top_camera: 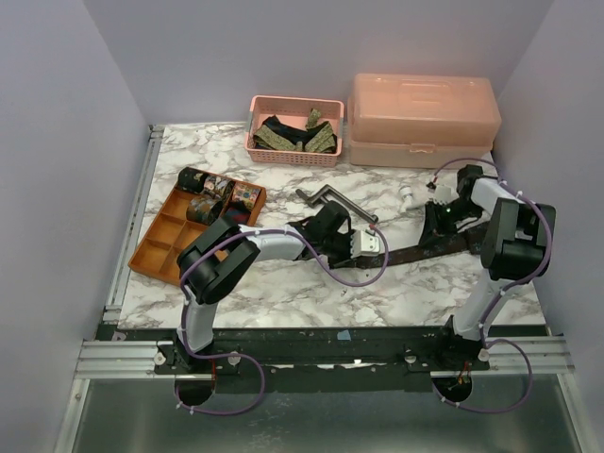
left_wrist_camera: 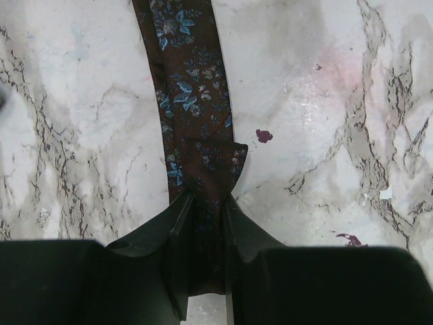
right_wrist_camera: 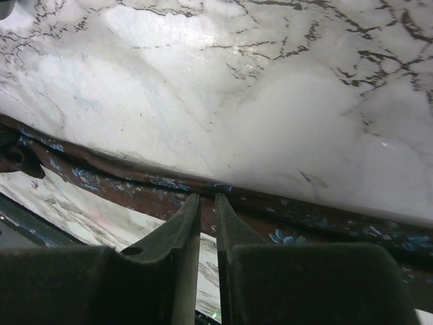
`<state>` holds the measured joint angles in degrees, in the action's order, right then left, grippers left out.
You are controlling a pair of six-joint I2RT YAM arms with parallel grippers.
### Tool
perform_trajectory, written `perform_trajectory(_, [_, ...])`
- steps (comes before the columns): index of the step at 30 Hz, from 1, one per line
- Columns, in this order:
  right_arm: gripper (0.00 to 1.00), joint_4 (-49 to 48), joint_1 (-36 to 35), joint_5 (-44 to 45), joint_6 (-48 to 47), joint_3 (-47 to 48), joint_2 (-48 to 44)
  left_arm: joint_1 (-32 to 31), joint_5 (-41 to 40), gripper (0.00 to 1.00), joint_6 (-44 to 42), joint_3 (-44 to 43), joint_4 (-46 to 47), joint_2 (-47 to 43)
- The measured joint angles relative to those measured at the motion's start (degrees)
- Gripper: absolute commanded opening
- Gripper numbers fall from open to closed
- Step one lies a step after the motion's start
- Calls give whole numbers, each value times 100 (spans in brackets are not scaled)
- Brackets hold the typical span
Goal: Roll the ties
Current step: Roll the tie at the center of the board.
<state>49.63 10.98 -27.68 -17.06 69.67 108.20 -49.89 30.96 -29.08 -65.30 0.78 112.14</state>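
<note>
A dark brown tie with blue flowers (top_camera: 415,251) lies stretched across the marble table between my two grippers. My left gripper (top_camera: 376,247) is shut on one end of it. In the left wrist view the tie (left_wrist_camera: 193,101) runs straight away from the gripper (left_wrist_camera: 206,200), its end folded over just ahead of the fingertips. My right gripper (top_camera: 436,226) sits at the far stretch. In the right wrist view its jaws (right_wrist_camera: 208,198) are slightly open at the tie's (right_wrist_camera: 122,186) edge, which crosses the view.
An orange divided tray (top_camera: 160,247) at the left holds rolled ties (top_camera: 212,189). A pink basket (top_camera: 294,153) at the back holds loose ties, beside a pink lidded box (top_camera: 425,118). A grey metal crank bar (top_camera: 335,200) lies behind the left gripper.
</note>
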Motion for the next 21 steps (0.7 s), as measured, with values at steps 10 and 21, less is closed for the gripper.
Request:
perform_trajectory(10, [18, 136, 492, 186, -199, 424, -155, 0, -2, 20, 0, 4, -9, -9])
perform_trajectory(21, [17, -31, 1032, 990, -402, 610, 310, 0, 9, 20, 2, -221, -302, 76])
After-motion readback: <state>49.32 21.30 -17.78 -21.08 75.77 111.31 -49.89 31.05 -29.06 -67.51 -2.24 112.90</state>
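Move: The tie's wide end lies about 16 cm right of the right gripper and 2 cm farther out, 1 cm lower. The tie's rolled end, in the left gripper, is some 21 cm to the right gripper's left and 7 cm back; the small white bottle stands roughly 7 cm left and 14 cm ahead of it. From the left gripper the wide end is about 39 cm right and 8 cm ahead. Hop the right gripper about 10 cm to the right along the tie towards its wide end: lift it some 2 cm while easing slightly forward, then lower it back onto the strip just short of that end. Steepen the fingers by some 10 degrees on the way, leaving their narrow gap as it is. Keep the left gripper still, holding the rolled end. ##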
